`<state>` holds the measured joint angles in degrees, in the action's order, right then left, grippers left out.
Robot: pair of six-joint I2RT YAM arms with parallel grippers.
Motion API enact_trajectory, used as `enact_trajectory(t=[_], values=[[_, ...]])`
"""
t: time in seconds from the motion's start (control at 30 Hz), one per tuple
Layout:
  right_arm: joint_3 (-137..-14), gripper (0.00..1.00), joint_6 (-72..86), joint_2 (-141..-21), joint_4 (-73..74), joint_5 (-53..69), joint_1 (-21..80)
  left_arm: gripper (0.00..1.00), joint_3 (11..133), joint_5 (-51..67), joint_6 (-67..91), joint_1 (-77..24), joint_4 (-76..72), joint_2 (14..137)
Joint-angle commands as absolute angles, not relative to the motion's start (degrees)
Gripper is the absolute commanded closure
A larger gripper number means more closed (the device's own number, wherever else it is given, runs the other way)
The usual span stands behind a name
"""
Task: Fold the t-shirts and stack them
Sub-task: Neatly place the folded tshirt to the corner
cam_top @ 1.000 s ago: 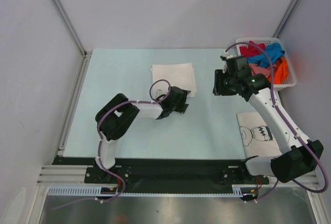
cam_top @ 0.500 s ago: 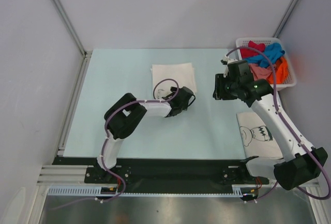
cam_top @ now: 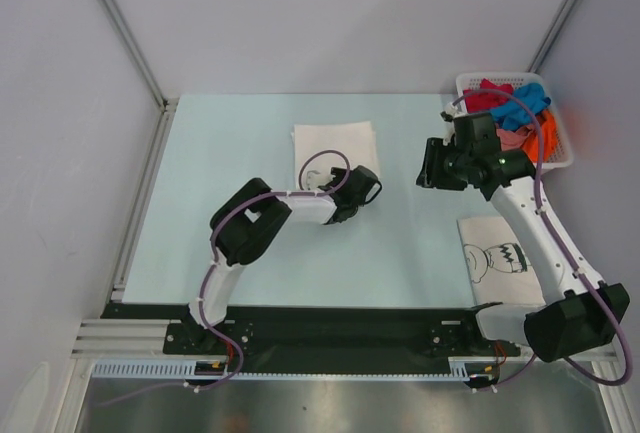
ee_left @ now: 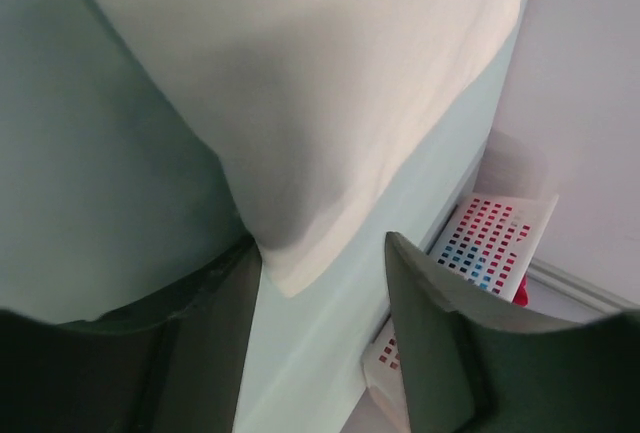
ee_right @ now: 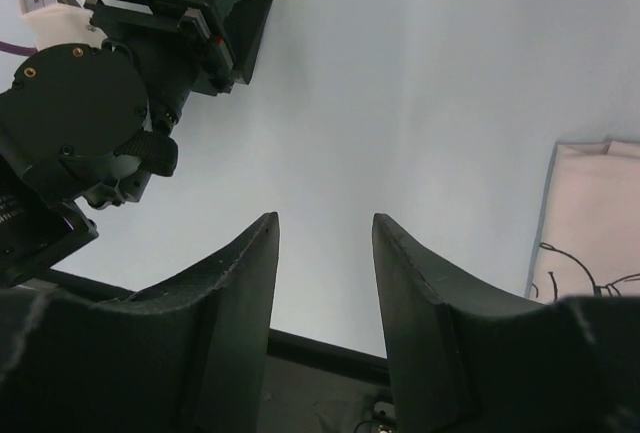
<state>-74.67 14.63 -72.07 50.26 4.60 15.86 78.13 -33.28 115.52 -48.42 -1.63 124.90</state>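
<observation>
A plain white folded t-shirt (cam_top: 335, 143) lies at mid-table. My left gripper (cam_top: 366, 189) hovers low at its near right corner. In the left wrist view the white t-shirt (ee_left: 330, 83) fills the top, and its corner points into the gap of the left gripper (ee_left: 322, 253), which is open and grips nothing. A white t-shirt with black cartoon print (cam_top: 498, 258) lies flat at the near right. My right gripper (cam_top: 430, 165) hangs open and empty above bare table; in its own view the right gripper (ee_right: 325, 223) has the printed t-shirt (ee_right: 590, 213) to its right.
A white lattice basket (cam_top: 566, 143) at the back right holds red, blue, pink and orange t-shirts (cam_top: 515, 108). The basket (ee_left: 495, 238) also shows past the left fingers. The left arm's body (ee_right: 90, 113) fills the upper left of the right wrist view. Walls enclose the table.
My left gripper shifted only slightly at the white t-shirt's near right corner, and its jaws narrowed. The right gripper barely moved.
</observation>
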Motion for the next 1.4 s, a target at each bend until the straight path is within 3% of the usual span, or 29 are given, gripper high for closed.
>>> enact_trajectory(t=[0.0,0.07,0.1,0.27,0.4,0.73,0.9,1.37], values=[[-76.1,0.52,16.0,-74.6,48.7,8.6,14.2,0.46,77.5,-32.8,130.3,-47.7,2.3,128.2],[-76.2,0.51,16.3,-75.8,47.8,13.3,11.9,0.55,77.6,-32.1,129.6,-47.5,0.4,128.5],[-76.2,0.51,16.3,-76.6,47.5,14.9,11.0,0.65,77.6,-31.8,128.2,-47.3,-2.1,128.6],[-76.0,0.38,17.7,-81.3,42.8,23.7,6.9,0.87,75.1,-28.0,121.7,-45.3,-8.6,126.1],[-75.6,0.35,20.5,-88.1,38.3,33.1,5.0,0.99,70.0,-22.1,115.9,-43.1,-13.2,122.1],[-75.1,0.33,34.7,-105.0,14.9,46.4,4.8,1.00,54.4,-7.7,112.1,-40.2,-25.7,111.1],[-79.4,0.31,38.8,-114.5,10.8,47.3,5.4,1.00,53.8,-5.3,112.5,-39.5,-28.7,108.2],[-79.5,0.29,56.7,-123.6,-5.6,48.2,6.2,1.00,54.5,-3.2,111.0,-38.8,-27.1,104.5]])
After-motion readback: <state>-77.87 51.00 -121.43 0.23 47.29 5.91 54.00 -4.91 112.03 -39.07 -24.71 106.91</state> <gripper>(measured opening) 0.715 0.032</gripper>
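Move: The folded t-shirt's near right corner is just between my left fingertips, about 1 cm ahead and 2 cm below; the shirt's middle lies some 13 cm ahead and 8 cm to the left. From my right hand, the shirt's right edge close to that corner is about 18 cm ahead, 12 cm left and 20 cm down. The basket sits roughly 32 cm ahead and 17 cm right of my right hand, the printed folded shirt 3 cm back and 15 cm right. I dip my left hand slightly, shut it on the near right corner, draw the cloth back and left, then lift it about 8 cm while rolling my left side down. Meanwhile I swing my right hand forward, down and left, some 16 cm forward and 15 cm down, rolling its left side up nearly 50 degrees and opening wider, to bring the open jaws around the shirt's right edge. ##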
